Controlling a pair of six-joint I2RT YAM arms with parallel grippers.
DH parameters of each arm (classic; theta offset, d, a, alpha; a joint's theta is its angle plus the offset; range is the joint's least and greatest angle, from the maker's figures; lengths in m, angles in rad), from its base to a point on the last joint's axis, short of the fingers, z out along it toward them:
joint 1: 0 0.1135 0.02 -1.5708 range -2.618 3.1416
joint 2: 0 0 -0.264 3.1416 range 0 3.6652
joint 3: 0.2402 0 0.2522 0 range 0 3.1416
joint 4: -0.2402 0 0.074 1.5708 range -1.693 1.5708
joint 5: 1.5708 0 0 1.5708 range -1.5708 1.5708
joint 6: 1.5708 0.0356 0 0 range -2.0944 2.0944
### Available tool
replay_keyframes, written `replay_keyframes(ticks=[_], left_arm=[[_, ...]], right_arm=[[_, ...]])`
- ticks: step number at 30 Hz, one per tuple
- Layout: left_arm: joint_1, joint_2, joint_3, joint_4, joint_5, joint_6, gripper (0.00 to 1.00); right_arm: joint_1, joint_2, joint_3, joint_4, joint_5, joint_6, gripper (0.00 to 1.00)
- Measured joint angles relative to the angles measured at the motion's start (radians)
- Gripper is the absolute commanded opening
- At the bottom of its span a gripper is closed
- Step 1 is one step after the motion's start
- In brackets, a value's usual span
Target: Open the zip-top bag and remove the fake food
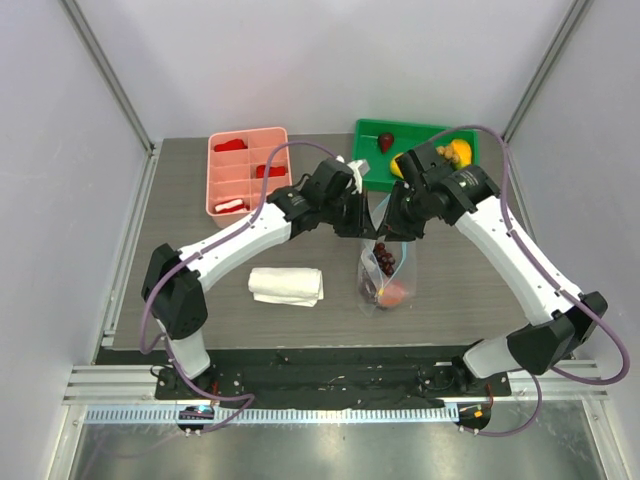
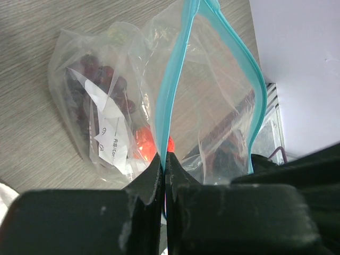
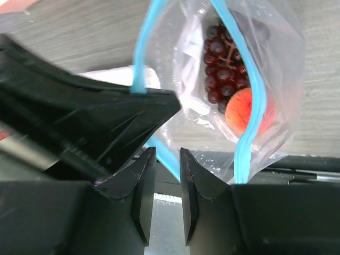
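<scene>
The zip-top bag (image 1: pixel 385 268) stands mid-table, its mouth held up between both arms. My left gripper (image 2: pixel 163 159) is shut on the near light-blue zip strip (image 2: pixel 170 90); from above, the left gripper (image 1: pixel 362 218) sits at the bag's top left. The mouth gapes, and the far strip (image 2: pixel 255 106) curves away. Inside lies fake food: dark purple grapes (image 3: pixel 223 69) and a red-orange fruit (image 3: pixel 241 109). My right gripper (image 3: pixel 167 154) stands at the other strip (image 3: pixel 164 154) with a narrow gap between its jaws; the strip crosses just past the tips, not pinched.
A pink compartment tray (image 1: pixel 248 150) with flat red pieces stands at the back left. A green tray (image 1: pixel 415 130) at the back right holds a dark red fruit (image 1: pixel 385 142) and a yellow one (image 1: pixel 458 152). A folded white cloth (image 1: pixel 287 285) lies left of the bag.
</scene>
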Motion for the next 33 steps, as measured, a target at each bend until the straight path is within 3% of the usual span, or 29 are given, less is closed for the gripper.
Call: replay_keyframes(ticks=[9,19,33], left_arm=[[-0.021,-0.002,-0.008,0.019,-0.005,0.0,0.0],[-0.026,-0.016,-0.045,0.023,-0.011,-0.003,0.0],[-0.035,-0.016,-0.069,0.017,-0.006,-0.014,0.0]], right_arm=[[0.005,0.0,-0.171,0.033,0.055,0.011,0.32],[0.013,-0.01,-0.491,0.15,0.035,-0.002,0.46],[0.013,-0.068,-0.627,0.243,0.05,-0.093,0.68]])
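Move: The orange-red peach lies low in the bag, about 22 cm below the right fingers, some 4 cm back and 4 cm to their right. The grapes are nearly as low, roughly 2 cm ahead of the right fingers and 2 cm to the right. The zip rim pinched in the left gripper is about 4 cm left of the right fingers, level fore-and-aft and 3 cm lower. From the left hand the peach is about 8 cm right, 4 cm back and 18 cm down. With the left fingers still pinching the blue zip rim and easing about 2 cm back and down, the right hand plunges into the bag's mouth towards the peach. It sinks some 16 cm while drawing back about 6 and going right 4 or 5, the wrist tipping to point more nearly straight down, and its partly open fingers spread to about two-thirds open. ##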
